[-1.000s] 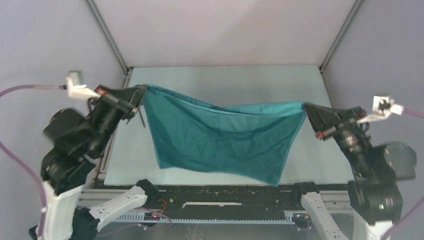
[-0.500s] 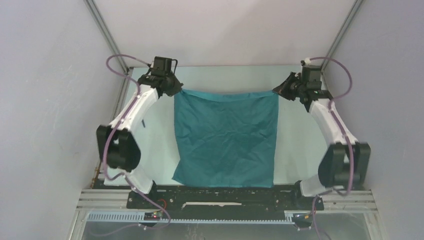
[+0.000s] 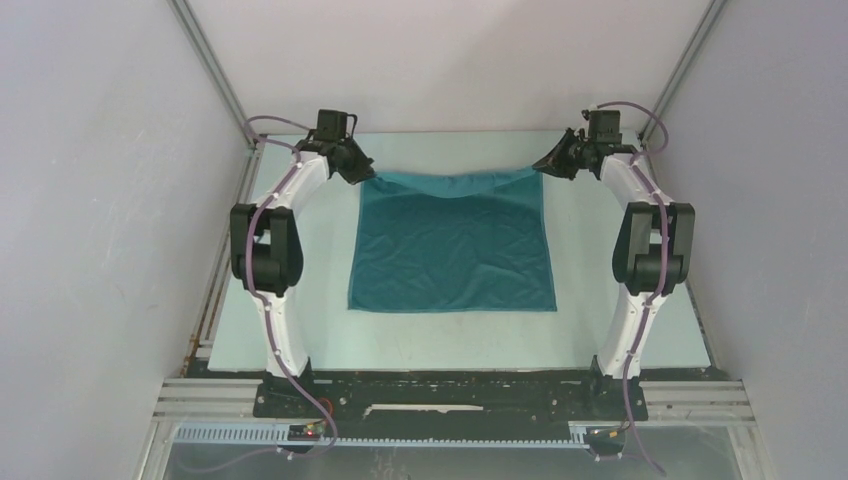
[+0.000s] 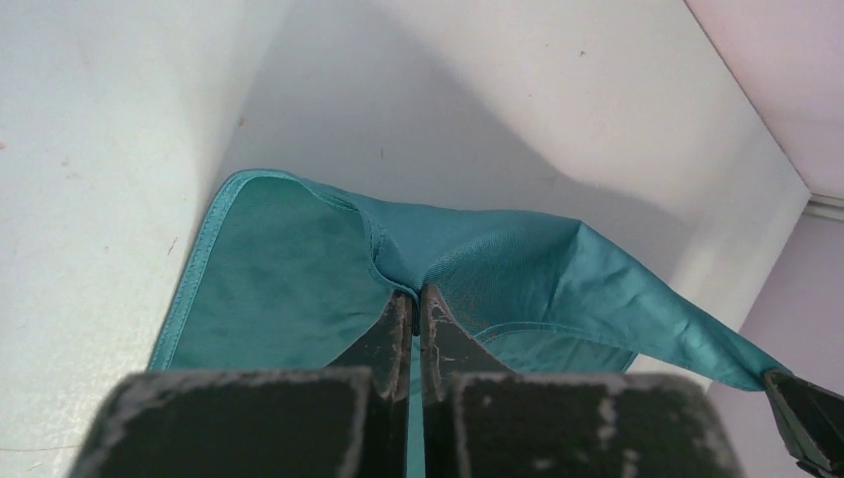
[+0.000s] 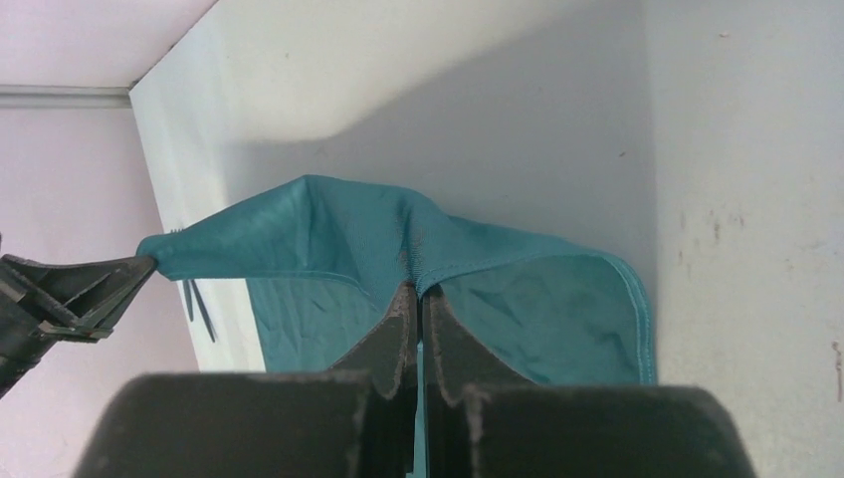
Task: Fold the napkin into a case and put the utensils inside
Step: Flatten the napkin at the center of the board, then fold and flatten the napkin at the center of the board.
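Note:
The teal napkin (image 3: 452,245) lies spread as one square in the middle of the table, with its far edge lifted slightly. My left gripper (image 3: 368,176) is shut on the far left corner, the cloth (image 4: 284,284) pinched at the tips (image 4: 416,291). My right gripper (image 3: 541,167) is shut on the far right corner, the fabric (image 5: 542,304) bunched at its tips (image 5: 416,289). No case is in view. Thin dark strips (image 5: 199,311) on the table past the cloth may be the utensils; I cannot tell.
Both arms reach far out along the table's (image 3: 450,340) sides. Enclosure walls and metal posts (image 3: 215,75) stand close behind the grippers. The other gripper shows at the edge of each wrist view.
The napkin hung stretched in the air near the front; both arms swung it to the far side and it now lies flat, slid farther back. Both grips held.

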`<state>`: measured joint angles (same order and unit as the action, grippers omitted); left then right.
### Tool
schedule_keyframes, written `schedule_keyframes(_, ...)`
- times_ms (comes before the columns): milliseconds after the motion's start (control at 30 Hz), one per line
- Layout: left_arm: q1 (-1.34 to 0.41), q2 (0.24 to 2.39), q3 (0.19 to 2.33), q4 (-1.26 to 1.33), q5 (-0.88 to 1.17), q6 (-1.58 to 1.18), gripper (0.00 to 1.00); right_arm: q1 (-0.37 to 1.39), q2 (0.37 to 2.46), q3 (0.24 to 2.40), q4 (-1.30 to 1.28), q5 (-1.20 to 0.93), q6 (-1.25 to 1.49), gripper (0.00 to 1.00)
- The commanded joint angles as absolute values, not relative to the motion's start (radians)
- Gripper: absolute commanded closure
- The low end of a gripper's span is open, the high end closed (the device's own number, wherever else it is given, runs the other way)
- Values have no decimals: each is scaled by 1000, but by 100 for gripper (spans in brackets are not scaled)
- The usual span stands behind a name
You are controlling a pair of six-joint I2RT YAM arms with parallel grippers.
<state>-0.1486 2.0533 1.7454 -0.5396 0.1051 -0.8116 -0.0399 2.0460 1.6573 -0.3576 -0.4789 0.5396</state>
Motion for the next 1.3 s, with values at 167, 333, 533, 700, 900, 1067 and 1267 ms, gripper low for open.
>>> schedule_keyframes(167, -136, 1882, 1553, -568, 199, -785, 100, -35, 1870, 1507, -508, -541, 526, 100)
schedule_keyframes(333, -140, 1712, 1280, -593, 229, -718, 100, -32, 1708, 1232, -561, -483, 481, 100)
schedule_keyframes(533, -161, 1555, 1052, -610, 211, -654, 100, -13, 1549, 1054, -592, -442, 452, 100)
schedule_keyframes(700, -206, 1442, 918, -616, 150, -644, 100, -8, 1453, 887, -567, -423, 460, 100)
schedule_keyframes(900, -238, 1428, 823, -595, 150, -655, 100, -7, 1401, 756, -500, -431, 485, 100)
schedule_keyframes(1067, -238, 1392, 797, -599, 123, -659, 100, -15, 1374, 737, -507, -415, 482, 100)
schedule_keyframes(1267, -239, 1343, 781, -616, 108, -664, 100, -21, 1325, 716, -526, -385, 477, 100)
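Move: About 31 cm back towards the bases lie the napkin's near corners, where both hands are taking the far corners they already hold. From the left hand the near-left corner is also some 4 cm left and 10 cm down; from the right hand the near-right corner is about 1 cm right and 10 cm down. The utensils lie roughly 11 cm back, 18 cm left and 10 cm below the left hand. Drawing back together, both hands keep their pinch on the far corners and carry that edge over the rest of the napkin, about 28 cm towards the near corners, sinking some 9 cm on the way and easing up a touch at the end. The fingers tip some 20 degrees steeper towards the board. ##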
